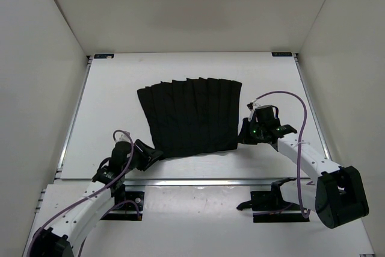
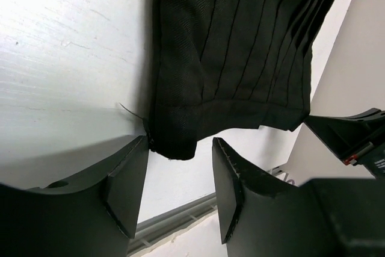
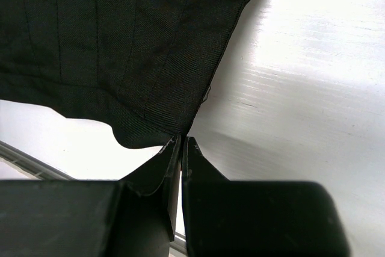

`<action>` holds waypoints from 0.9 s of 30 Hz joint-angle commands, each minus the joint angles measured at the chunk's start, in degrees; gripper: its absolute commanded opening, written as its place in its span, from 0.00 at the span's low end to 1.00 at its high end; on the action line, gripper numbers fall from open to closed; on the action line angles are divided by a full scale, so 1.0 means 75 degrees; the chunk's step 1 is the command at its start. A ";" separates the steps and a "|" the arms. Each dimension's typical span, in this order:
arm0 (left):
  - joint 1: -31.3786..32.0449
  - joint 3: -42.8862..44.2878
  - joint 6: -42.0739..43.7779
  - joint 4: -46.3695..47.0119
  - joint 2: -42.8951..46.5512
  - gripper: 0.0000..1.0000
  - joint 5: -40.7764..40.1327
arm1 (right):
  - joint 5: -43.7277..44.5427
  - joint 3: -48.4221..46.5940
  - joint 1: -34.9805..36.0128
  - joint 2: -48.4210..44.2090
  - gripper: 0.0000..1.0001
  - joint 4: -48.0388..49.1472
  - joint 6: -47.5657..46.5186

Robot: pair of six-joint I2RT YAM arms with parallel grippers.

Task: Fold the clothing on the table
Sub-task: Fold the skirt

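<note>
The clothing (image 1: 191, 115), a black pleated skirt-like piece, lies flat in the middle of the white table (image 1: 102, 106). My left gripper (image 1: 151, 153) is at its near-left corner. In the left wrist view that gripper (image 2: 180, 141) stands open, and the hem corner of the clothing (image 2: 228, 58) reaches just between its fingertips (image 2: 129, 179). My right gripper (image 1: 245, 134) is at the near-right corner. In the right wrist view this gripper (image 3: 181, 139) is shut, pinching the corner of the clothing (image 3: 120, 46), whose hem curls up slightly toward the jaws.
White walls enclose the table on three sides. A metal rail (image 1: 198, 180) runs along the near edge, just behind both grippers, and also shows as the rail (image 2: 174, 221) in the left wrist view. Purple cables loop above each arm. The right arm's head (image 2: 355, 136) shows beyond the hem.
</note>
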State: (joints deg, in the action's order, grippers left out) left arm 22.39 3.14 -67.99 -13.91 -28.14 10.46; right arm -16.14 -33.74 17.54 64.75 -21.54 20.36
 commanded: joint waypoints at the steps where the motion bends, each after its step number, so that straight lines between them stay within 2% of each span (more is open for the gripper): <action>1: 0.0341 -0.0723 -0.0414 0.0073 -0.0115 0.56 -0.0538 | -0.0074 0.0068 0.0017 -0.0067 0.00 0.0259 0.0004; 7: 0.0272 -0.1027 -0.0743 0.0425 -0.0081 0.52 -0.0574 | -0.0097 0.0068 0.0005 -0.0090 0.00 0.0223 0.0016; 14: 0.0179 -0.1332 -0.0955 0.0507 0.0354 0.38 -0.0796 | -0.0133 0.0127 -0.0018 0.0027 0.00 0.0329 0.0074; 15: 0.0074 -0.1355 -0.0920 0.0542 0.0354 0.22 -0.0785 | -0.0145 0.0092 0.0005 0.0061 0.00 0.0317 0.0005; 17: 0.0061 -0.1344 -0.0826 0.0461 0.0354 0.08 -0.0750 | -0.0133 0.0080 0.0005 -0.0008 0.00 0.0294 0.0004; 19: 0.0073 -0.1239 -0.0628 0.0507 0.0249 0.00 -0.0774 | -0.0191 0.0115 -0.0029 -0.0032 0.00 0.0305 -0.0007; 23: -0.0102 -0.0748 -0.0102 0.0356 -0.0091 0.00 -0.0551 | -0.0215 0.0080 -0.0065 -0.0218 0.00 0.0201 0.0004; 27: -0.0302 0.0608 0.1419 -0.0322 -0.1072 0.00 -0.0282 | -0.0250 -0.0095 -0.0147 -0.0430 0.00 0.0025 -0.0112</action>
State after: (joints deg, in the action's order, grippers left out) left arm 20.99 3.51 -66.19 -12.67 -32.18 6.96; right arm -17.61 -33.10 17.10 63.66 -21.28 20.71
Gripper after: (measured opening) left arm 0.017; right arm 0.006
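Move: The skirt's near-left corner lies right at the left hand's open fingertips, about 1 cm ahead and level with them. From that hand, the skirt's middle is some 13 cm ahead, 12 cm right and 2 cm lower, and its far-left corner about 23 cm ahead, 9 cm left and as low. The right hand still has the near-right corner, roughly 28 cm right of the left hand, 3 cm ahead and slightly higher; from the right hand the near-left corner is about 28 cm left, 4 cm back and slightly lower. The left hand eases forward and up by about 1.5 cm each onto the skirt's near-left corner, hardly turning, and shuts its half-open fingers to pinch that corner, then sinks almost 3 cm while drawing left and a little back, away from the right hand. The right hand stays in place with its fingers shut, keeping its hold on the near-right corner so the edge is stretched between the two. ##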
